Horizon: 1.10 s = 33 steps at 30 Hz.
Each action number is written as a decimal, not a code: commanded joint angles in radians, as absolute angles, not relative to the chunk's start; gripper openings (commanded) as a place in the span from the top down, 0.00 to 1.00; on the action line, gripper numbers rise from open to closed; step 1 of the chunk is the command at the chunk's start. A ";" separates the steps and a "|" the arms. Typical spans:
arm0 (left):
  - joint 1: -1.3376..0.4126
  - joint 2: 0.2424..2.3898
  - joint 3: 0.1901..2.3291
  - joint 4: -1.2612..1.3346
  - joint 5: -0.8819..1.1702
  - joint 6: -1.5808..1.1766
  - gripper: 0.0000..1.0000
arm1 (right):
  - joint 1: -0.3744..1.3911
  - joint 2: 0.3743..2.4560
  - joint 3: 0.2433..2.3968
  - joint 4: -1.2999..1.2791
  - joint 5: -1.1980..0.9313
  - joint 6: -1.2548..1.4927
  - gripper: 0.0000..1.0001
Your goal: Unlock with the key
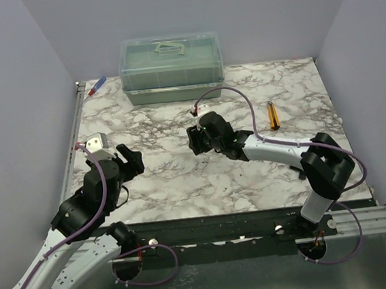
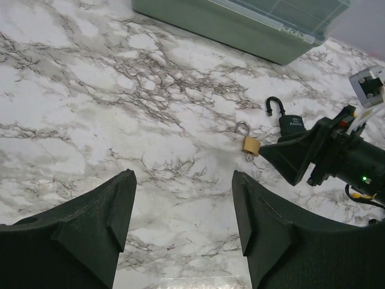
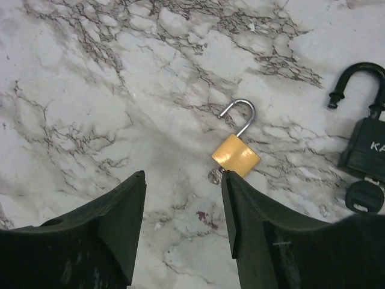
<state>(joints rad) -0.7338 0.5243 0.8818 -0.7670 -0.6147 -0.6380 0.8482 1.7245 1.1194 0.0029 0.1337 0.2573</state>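
Note:
The key [image 3: 364,197], with a rounded black head, sticks out of the bottom of the black padlock [image 3: 368,141], whose shackle stands swung open. Left of it lies a small brass padlock [image 3: 236,155], shackle also open, with a tiny silvery key [image 3: 215,176] at its base. My right gripper [image 3: 183,177] hovers open just in front of the brass padlock, its right fingertip by the padlock's lower corner, nothing between the fingers. My left gripper [image 2: 181,180] is open and empty over bare marble at the table's left; from it I see the black padlock [image 2: 293,125], the brass padlock [image 2: 251,145] and the right gripper [image 2: 295,153].
A green box with a clear lid [image 1: 172,68] stands at the back of the marble table [image 1: 169,181]. An orange and black tool [image 1: 272,115] lies at the right, and a red and blue pen [image 1: 97,87] in the back left corner.

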 commanded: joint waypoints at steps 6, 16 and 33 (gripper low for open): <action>-0.728 0.516 0.865 -0.767 -0.612 -0.613 0.27 | 0.847 1.401 0.891 0.138 0.175 0.299 0.28; -0.727 0.532 0.846 -0.725 -0.610 -0.583 0.01 | 0.847 1.007 0.686 0.123 0.299 0.294 0.01; -0.726 0.575 0.821 -0.678 -0.640 -0.541 0.01 | 0.847 0.524 0.534 0.002 0.496 0.404 0.00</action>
<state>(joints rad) -0.7322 0.5766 0.8280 -0.6971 -0.6144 -0.5621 0.8448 0.5793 0.5678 0.0433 0.4267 0.3702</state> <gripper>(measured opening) 0.987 0.995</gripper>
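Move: The open brass padlock, its key still in it, lies just under my right hand: about 9 cm below, some 3 cm ahead and 1 cm to the right. The open black padlock is roughly 9 cm ahead of that hand and 10 cm to its right; the yellow cutter is farther off, about 12 cm ahead and 31 cm right. From my left hand the brass padlock lies about 15 cm ahead, 22 cm to the right and 24 cm below. I pull my empty right hand away from the brass padlock, up and to the right by about 18 cm each way and back some 9 cm, levelling the fingers, rolling the hand's left side up and turning a little clockwise as they spread wide. Meanwhile my left hand sinks about 2 cm, and its fingers also open fully. ##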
